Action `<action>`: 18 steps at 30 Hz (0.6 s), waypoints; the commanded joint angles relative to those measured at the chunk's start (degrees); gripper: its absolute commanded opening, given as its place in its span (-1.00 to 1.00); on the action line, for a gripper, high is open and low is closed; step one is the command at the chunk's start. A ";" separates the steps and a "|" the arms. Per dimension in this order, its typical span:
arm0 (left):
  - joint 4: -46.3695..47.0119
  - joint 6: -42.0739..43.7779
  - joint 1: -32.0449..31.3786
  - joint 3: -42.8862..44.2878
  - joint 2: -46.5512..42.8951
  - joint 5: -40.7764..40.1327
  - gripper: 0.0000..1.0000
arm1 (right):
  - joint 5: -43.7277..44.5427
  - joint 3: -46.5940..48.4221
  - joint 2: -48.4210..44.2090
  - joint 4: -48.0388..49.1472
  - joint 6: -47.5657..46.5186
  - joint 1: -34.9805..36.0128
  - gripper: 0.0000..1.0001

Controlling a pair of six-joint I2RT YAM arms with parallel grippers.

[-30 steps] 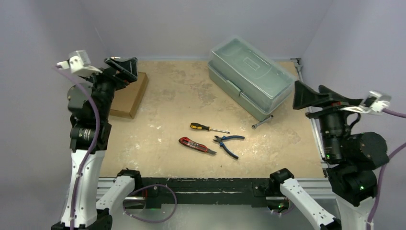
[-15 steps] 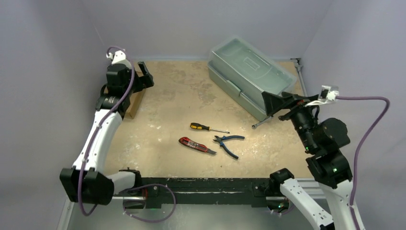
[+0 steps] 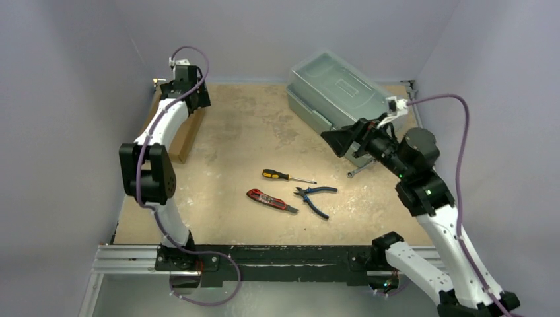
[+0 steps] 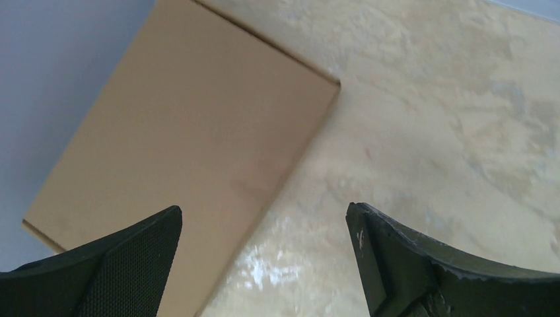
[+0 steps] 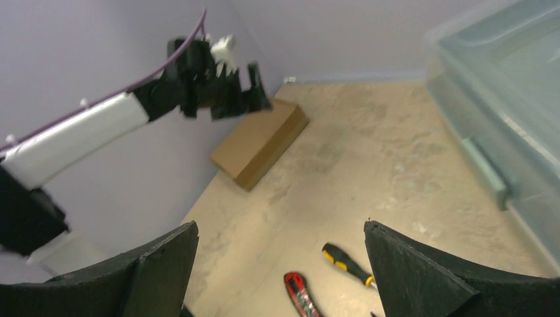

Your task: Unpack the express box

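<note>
The express box (image 4: pixel 191 145) is a flat plain brown cardboard box, shut, lying at the table's far left against the wall. It also shows in the right wrist view (image 5: pixel 261 142), and the left arm hides most of it in the top view (image 3: pixel 188 135). My left gripper (image 4: pixel 264 218) hovers open just above the box's right edge, one finger over the lid and one over the table, and holds nothing. It appears in the top view too (image 3: pixel 188 92). My right gripper (image 3: pixel 333 140) hangs open and empty in front of the toolbox, pointed toward the box (image 5: pixel 280 228).
A large translucent grey-green plastic toolbox (image 3: pixel 343 105) stands shut at the back right. A yellow-handled screwdriver (image 3: pixel 287 176), a red utility knife (image 3: pixel 271 200) and blue-handled pliers (image 3: pixel 315 196) lie mid-table. A small metal tool (image 3: pixel 362 168) lies by the toolbox's front corner.
The left arm has stretched out from a raised fold and brought its gripper over the box. The right arm has swung left and forward from the table's right edge to the toolbox front.
</note>
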 commanded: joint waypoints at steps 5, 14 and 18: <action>-7.71 2.73 3.78 23.29 18.30 -11.68 0.95 | -12.50 0.83 8.74 4.77 1.88 2.45 0.98; 4.39 7.54 6.06 31.73 27.33 -27.81 0.64 | -9.17 2.47 8.27 -1.73 1.34 3.32 0.98; 14.42 14.04 6.15 29.17 29.85 -34.23 0.45 | -8.24 1.59 7.07 -2.35 2.60 3.42 0.98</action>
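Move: The express box lies below the left hand, its middle about 8 cm to the left, 3 cm ahead and some 9 cm down. From the same hand, the screwdriver is about 32 cm to the right and 20 cm back, and the utility knife 28 cm to the right and 27 cm back, both roughly 10 cm lower. From the right hand the box is some 48 cm left, 25 cm ahead and 28 cm down. Over the express box's far part the left hand sweeps about 13 cm left and 8 cm forward, forward first, then mostly left, dipping slightly before rising again. It turns some 20 degrees counter-clockwise, its left side tipping up as much; late on, its wide-open fingers start closing. The right hand eases left and down about 5 cm, stays open, then waits. ##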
